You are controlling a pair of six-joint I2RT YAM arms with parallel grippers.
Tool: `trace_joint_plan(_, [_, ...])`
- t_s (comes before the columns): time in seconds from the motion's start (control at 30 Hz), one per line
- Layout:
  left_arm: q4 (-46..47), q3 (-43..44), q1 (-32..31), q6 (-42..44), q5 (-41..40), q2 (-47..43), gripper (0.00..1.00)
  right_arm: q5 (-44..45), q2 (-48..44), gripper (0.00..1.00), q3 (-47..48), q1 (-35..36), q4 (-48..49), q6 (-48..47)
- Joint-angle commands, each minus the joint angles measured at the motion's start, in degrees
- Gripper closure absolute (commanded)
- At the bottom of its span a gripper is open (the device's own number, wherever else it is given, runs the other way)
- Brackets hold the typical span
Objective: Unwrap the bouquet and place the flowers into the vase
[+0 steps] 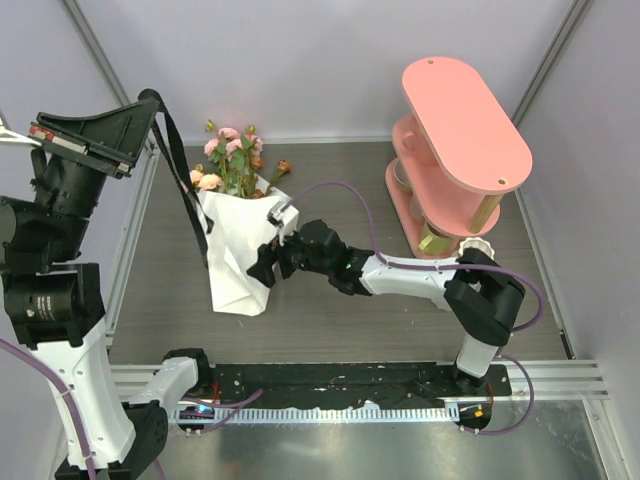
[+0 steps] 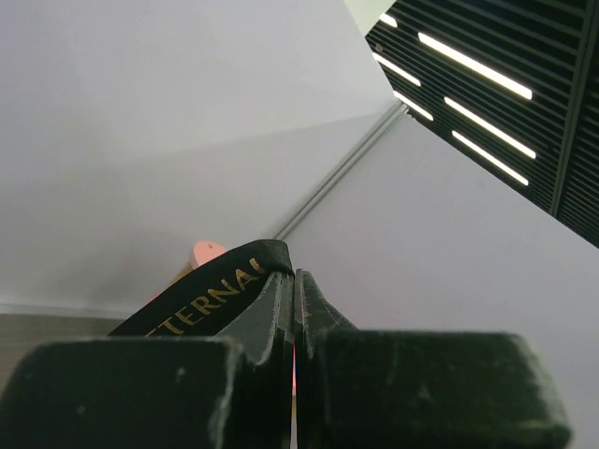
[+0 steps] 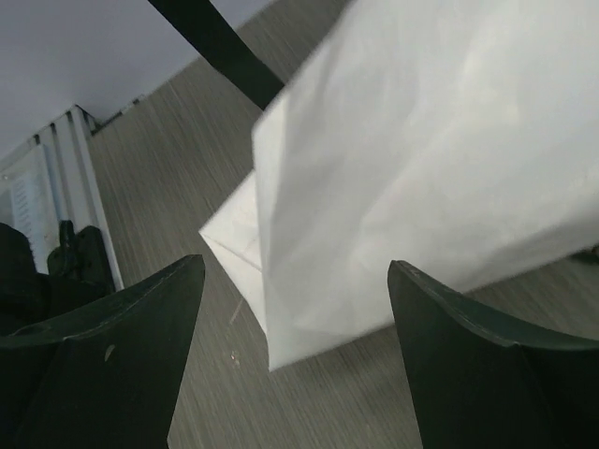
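The bouquet lies on the table, its white paper cone [image 1: 238, 255] loosened and pink and peach flowers [image 1: 232, 160] sticking out of the top. A black ribbon [image 1: 185, 185] runs from the cone up to my left gripper [image 1: 151, 99], which is raised high at the left and shut on it. In the left wrist view the gold-lettered ribbon [image 2: 201, 299] comes out between the closed fingers of that gripper [image 2: 295, 277]. My right gripper [image 1: 267, 265] is open at the cone's right side. In the right wrist view the paper [image 3: 421, 168] lies beyond the spread gripper [image 3: 295, 264], untouched. The white vase [image 1: 481, 243] shows partly behind the right arm.
A pink three-tier oval shelf [image 1: 465, 120] stands at the back right, close to the vase. Metal frame rails run along the table's left edge [image 1: 130, 250] and near edge [image 1: 400, 372]. The right arm stretches across the middle of the table.
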Motion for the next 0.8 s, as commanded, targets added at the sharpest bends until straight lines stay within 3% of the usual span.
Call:
trace_joint_plan(0.0, [-0.12,-1.58,-0.06,-3.70,4.26,1.65,1.00,-4.40,-2.91,0.14,11.47,1.17,-11.18,-8.94])
trace_joint_plan(0.23, [-1.53,-0.44,-0.06,-4.40,4.70,2.00,1.00,-3.62,5.70,0.14,26.14,5.04,-12.42,-9.91])
trace_joint_plan(0.37, [-2.23,-0.44,-0.06,-4.49,5.31,1.83,1.00,1.22,6.32,0.13,28.62,8.11,-11.90,-11.85])
trace_joint_plan(0.5, [-1.97,-1.40,0.03,-5.10,5.58,1.21,1.00,11.83,6.76,0.13,30.38,8.74,-13.13,-12.38])
trace_joint_plan(0.77, [-1.79,-2.72,-0.06,-5.63,5.76,-0.02,1.00,15.11,6.15,0.11,28.54,8.74,-10.06,-13.78])
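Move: Beside the right hand, the ribbon hangs free, its nearest stretch about 12 cm to the left, 2 cm ahead and some 8 cm higher; the left hand pinches its top, and that stretch lies roughly 42 cm below, 2 cm ahead and 2 cm to the left of the left hand. From the right hand, the wrapping paper's middle is about 5 cm ahead, 8 cm left and 12 cm down; the flowers lie some 25 cm ahead, 12 cm left and 9 cm down. Rising off the paper, the right hand climbs about 10 cm and swings some 8 cm left towards the hanging ribbon, fingers staying wide open, first drifting back and then forward a little, with a roll of about 15 degrees. High up, the left hand keeps its pinch on the ribbon, sinks some 3 cm, eases slightly forward and tips down a little. ##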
